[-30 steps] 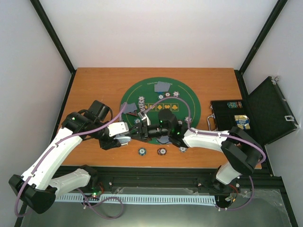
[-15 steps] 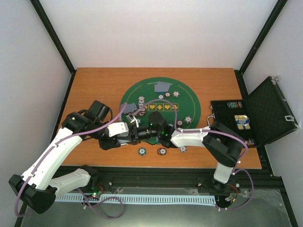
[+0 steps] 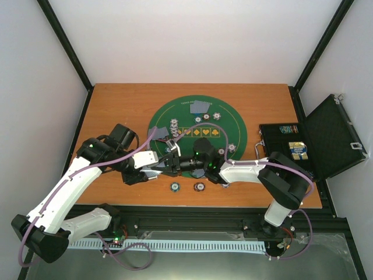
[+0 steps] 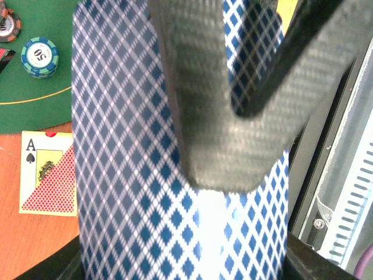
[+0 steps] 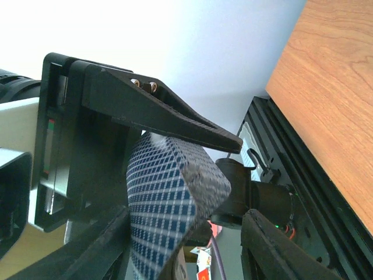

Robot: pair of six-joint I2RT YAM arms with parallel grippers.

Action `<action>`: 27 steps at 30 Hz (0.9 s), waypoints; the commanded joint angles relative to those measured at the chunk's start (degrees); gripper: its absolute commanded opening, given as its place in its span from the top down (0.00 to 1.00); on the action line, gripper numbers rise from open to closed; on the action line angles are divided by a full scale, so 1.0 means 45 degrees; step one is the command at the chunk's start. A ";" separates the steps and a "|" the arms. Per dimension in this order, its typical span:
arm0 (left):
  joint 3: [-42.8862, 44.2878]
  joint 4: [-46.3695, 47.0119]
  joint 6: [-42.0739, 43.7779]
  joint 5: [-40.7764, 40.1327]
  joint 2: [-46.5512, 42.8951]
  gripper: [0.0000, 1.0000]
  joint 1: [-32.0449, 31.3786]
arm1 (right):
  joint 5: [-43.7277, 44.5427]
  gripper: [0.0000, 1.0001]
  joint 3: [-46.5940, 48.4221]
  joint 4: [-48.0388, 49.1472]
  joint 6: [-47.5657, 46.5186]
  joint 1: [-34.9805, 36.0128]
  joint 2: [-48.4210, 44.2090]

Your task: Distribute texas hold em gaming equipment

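Observation:
A deck of blue-diamond-backed playing cards [image 4: 134, 175] fills the left wrist view, and my left gripper [image 4: 186, 259] is shut on it. In the top view this deck [image 3: 150, 171] sits at the mat's left edge, in the left gripper [image 3: 152, 169]. My right gripper [image 3: 167, 163] meets it from the right. In the right wrist view the deck [image 5: 166, 198] stands between the right gripper's [image 5: 180, 245] fingers, which are apart, with a gap on the right side. Striped poker chips [image 3: 174, 186] lie in front of the green mat [image 3: 233, 125].
More chips [image 3: 207, 116] and grey-blue cards [image 3: 201, 107] lie on the mat. An ace of spades card [image 4: 35, 160] under a red triangular marker and a teal chip [image 4: 39, 56] lie left of the deck. The open black case [image 3: 326, 137] stands at the right edge.
The right gripper has stayed at the deck held by the left gripper, and its jaws have narrowed. The left arm has stayed in place.

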 commanded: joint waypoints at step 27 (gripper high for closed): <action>0.0494 -0.0157 0.0320 0.0127 -0.0284 0.80 -0.0055 | 0.1094 0.97 0.0075 -0.8407 -0.3914 -0.2397 -0.4410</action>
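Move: The top blue-backed card is already partly off the deck that my left hand grips, its middle some 2 cm left of my open right hand and level fore-and-aft; the deck itself is about 5 cm left. From my left hand that card is around 3 cm to the right. Roughly 15 cm below my right hand, the teal chip on the felt lies 12 cm ahead and 1 cm right, the teal chip stack 4 cm back and 4 cm right, and the dealt cards 4 cm ahead and 15 cm right. I close my right fingers from half open to nearly shut, pinching the overhanging card while drawing it right off the deck, then speed up forward and right towards the felt. The hand travels about 5.5 cm right, with 2.5 cm forward and 2 cm up, and swings some 10 degrees clockwise. My left hand stays put and keeps its grip on the deck. ##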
